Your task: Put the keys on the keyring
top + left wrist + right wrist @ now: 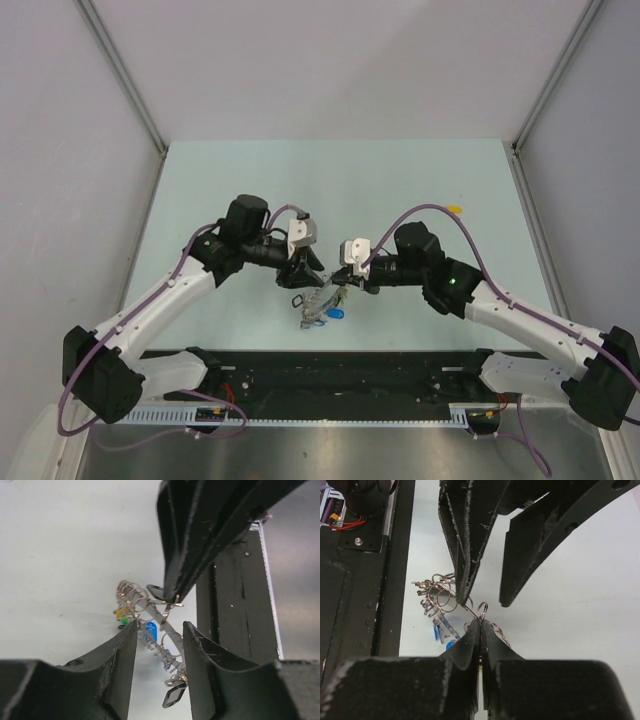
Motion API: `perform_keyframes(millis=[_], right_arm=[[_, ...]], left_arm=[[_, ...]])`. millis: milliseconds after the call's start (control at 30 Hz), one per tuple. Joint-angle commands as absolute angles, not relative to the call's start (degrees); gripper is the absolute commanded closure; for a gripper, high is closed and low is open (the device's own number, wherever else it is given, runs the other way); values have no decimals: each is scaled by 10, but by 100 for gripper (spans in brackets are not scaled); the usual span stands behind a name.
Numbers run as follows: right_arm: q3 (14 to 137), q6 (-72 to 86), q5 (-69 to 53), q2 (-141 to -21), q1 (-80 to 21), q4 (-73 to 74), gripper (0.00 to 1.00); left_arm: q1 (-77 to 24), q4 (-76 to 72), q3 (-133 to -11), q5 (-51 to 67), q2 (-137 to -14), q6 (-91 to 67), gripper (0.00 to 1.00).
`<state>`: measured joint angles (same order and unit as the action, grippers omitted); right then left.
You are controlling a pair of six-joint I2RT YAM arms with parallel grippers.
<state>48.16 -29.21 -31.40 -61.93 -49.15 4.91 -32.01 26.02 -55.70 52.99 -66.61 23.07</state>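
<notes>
The keyring [167, 630] hangs tilted above the table, a metal band strung with silver rings and blue, yellow and green tags; in the top view the keyring [322, 305] sits between both arms. My right gripper [480, 621] is shut on its wire, beside a small split ring [482, 609]. Around the band my left gripper [159, 626] stands open, its fingers not touching it. A black-tagged key [174, 697] dangles at the band's near end. A yellow tag [121, 613] shows at the far end; I cannot tell whether it is a loose key. From the top, the left gripper [305, 272] faces the right gripper [345, 285].
The pale green table [220, 180] is walled by grey panels at the back and sides. A black rail [340, 370] with the arm bases runs along the near edge, in front of the keyring.
</notes>
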Motion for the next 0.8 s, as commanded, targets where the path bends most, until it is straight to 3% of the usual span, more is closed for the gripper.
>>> perform_keyframes(millis=[0, 467, 600, 767], right_arm=[[518, -306, -329, -620, -494, 40, 100], [523, -306, -328, -624, -500, 47, 100], [522, -307, -323, -621, -501, 51, 100], [522, -304, -296, -605, -501, 69, 100]], left_arm=[[-333, 313, -591, 586, -671, 295, 58], [-349, 301, -595, 564, -693, 272, 69], [-349, 298, -595, 561, -690, 266, 100], [-348, 291, -589, 526, -677, 233, 99]])
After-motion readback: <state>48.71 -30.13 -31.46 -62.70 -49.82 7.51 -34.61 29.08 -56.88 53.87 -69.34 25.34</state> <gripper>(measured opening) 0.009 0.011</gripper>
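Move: Just off the left hand's open fingertips, about 1 cm back, 1 cm right and 1 cm lower, is the small wire loop of the keyring that the right fingers already pinch. It is barely 1 cm left of the right hand's point and level with it fore and aft and in height. From the left hand, the blue key hangs some 4 cm back, 2 cm right and 7 cm lower, and the black fob about 3 cm back, 4 cm left and 6 cm lower. Easing back a little over 1 cm, and about 1 cm each down and to the right, the left hand brings its half-open fingers to the wire loop at the right fingertips, then shuts them fully and pinches it. The right hand keeps its closed grip and sinks about 1 cm alongside, the two sets of fingertips now practically meeting. ##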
